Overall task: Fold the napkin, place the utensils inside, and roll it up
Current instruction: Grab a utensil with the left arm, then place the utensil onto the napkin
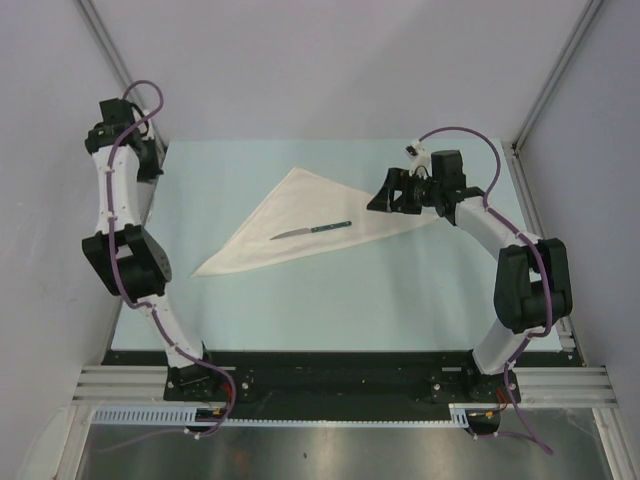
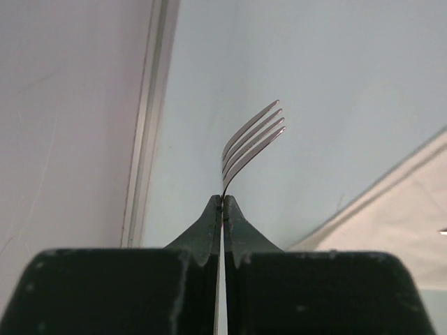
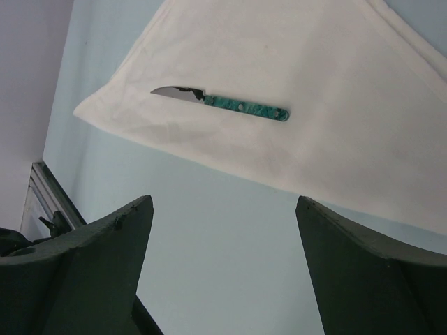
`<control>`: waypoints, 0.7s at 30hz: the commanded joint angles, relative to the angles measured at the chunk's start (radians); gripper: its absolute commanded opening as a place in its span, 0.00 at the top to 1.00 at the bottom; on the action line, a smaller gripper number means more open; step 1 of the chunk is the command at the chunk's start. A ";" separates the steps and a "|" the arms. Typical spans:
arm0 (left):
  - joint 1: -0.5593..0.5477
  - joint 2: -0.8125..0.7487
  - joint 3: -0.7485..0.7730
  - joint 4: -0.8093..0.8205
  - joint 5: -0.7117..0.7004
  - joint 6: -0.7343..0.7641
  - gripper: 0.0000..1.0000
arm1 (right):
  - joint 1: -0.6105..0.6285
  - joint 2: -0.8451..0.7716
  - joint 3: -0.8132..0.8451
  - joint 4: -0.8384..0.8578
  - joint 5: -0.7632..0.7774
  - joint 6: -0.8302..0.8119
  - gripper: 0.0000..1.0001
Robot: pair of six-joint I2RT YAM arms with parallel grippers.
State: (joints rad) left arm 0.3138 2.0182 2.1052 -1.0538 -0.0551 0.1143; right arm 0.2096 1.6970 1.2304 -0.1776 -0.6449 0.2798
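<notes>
The napkin lies folded into a white triangle on the pale blue mat, and also shows in the right wrist view and at the right edge of the left wrist view. A small knife with a teal handle rests on it. My left gripper is shut on a metal fork, whose tines stick out past the fingertips. It hangs at the mat's far left corner, away from the cloth. My right gripper stands open over the napkin's right part, jaws wide with nothing between them.
Grey walls enclose the mat on the left, right and back. A metal frame post runs along the mat's left edge. A black base rail holds both arms at the near edge.
</notes>
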 commanded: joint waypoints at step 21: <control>-0.630 -0.245 -0.596 0.571 0.274 -0.273 1.00 | 0.048 -0.206 -0.118 0.009 0.088 0.064 0.11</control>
State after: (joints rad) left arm -0.2607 1.7744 1.5639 -0.7025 0.1707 -0.0032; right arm 0.2428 1.5181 1.1481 -0.2276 -0.5568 0.2974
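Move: The fork is already in the left gripper. Its goal, the napkin, has its middle about 38 cm to this hand's right, 6 cm nearer the robot and some 18 cm below; the knife lying on the napkin is roughly 39 cm right, 9 cm back and 18 cm down. From the idle right hand, the napkin's middle is about 20 cm left, 1 cm back and 14 cm below. Carry the fork in the shut left gripper quickly about 30 cm to the right, drifting slightly back, over the napkin's left part: rise a few centimetres first, then sink about 8 cm while turning the hand some 35 degrees clockwise. Keep the grip. Meanwhile ease the wide-open right gripper a little back and up. ##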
